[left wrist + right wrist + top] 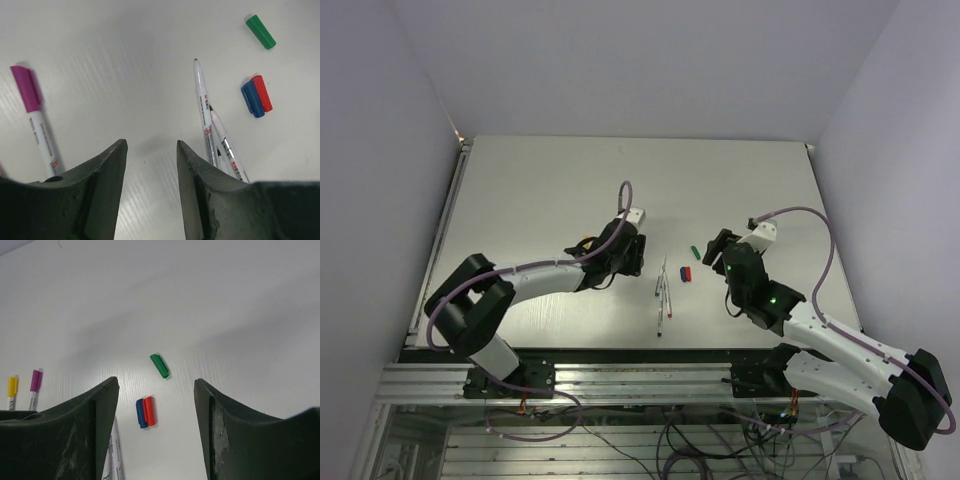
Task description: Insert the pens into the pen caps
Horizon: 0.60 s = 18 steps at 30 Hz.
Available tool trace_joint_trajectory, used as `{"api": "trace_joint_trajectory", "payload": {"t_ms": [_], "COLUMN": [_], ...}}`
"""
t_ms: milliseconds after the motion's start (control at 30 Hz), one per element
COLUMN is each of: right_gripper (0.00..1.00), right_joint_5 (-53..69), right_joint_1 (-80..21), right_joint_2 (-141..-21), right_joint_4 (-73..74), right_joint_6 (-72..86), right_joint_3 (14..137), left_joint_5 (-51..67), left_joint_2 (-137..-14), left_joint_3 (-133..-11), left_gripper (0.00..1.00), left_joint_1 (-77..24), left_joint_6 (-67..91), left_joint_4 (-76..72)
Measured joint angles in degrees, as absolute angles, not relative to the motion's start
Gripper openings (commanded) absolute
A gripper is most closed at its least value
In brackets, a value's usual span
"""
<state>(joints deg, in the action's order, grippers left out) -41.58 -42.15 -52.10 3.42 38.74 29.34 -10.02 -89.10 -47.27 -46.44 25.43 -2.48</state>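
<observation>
Several uncapped white pens (663, 295) lie in a loose bundle mid-table; three of them (202, 110) show in the left wrist view. A green cap (159, 365) lies alone, with a blue cap (141, 413) and a red cap (149, 410) side by side nearer to me. A purple-capped pen (30, 90) lies left of the left gripper, and an orange-yellow capped pen (12, 386) lies beside it. My left gripper (150, 145) is open over bare table, left of the bundle. My right gripper (155, 381) is open, and the three loose caps show between its fingers, on the table beyond them.
The table (540, 190) is a pale flat sheet with a metal rail along its left edge (448, 220). White walls close in at the back and on both sides. Cables hang below the near edge (660, 430).
</observation>
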Motion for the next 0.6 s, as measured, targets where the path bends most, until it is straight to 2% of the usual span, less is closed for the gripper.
{"api": "trace_joint_trajectory", "payload": {"t_ms": [600], "right_gripper": [0.57], "right_joint_5": [-41.9], "right_joint_1": [-42.1], "right_joint_2": [-49.7], "right_joint_4": [5.1], "right_joint_6": [40.5], "right_joint_3": [27.2], "left_joint_5": [-11.8], "left_joint_2": [-99.5], "left_joint_3": [-54.4], "left_gripper": [0.53], "left_joint_1": [-53.6], "left_joint_6": [24.8], "left_joint_4": [-2.7]}}
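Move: The uncapped pen whose tip reaches farthest out lies about 7 cm to the left hand's right, level with it fore and aft, and some 6 cm below. The red-tailed pen is 9 cm right and 5 cm back, the blue cap 13 cm right and level; on the other side the purple-capped pen lies 8 cm left, 3 cm ahead. From the waiting right hand the target pen is about 9 cm left, level, 14 cm down. The farthest-out uncapped pen is approached by the empty left hand, which slides about 5 cm to its right, fast at first and then slowing, while sinking some 2.5 cm and easing slightly back. The wrist turns a little clockwise; the fingers stay about half open, still above the table and touching nothing. ##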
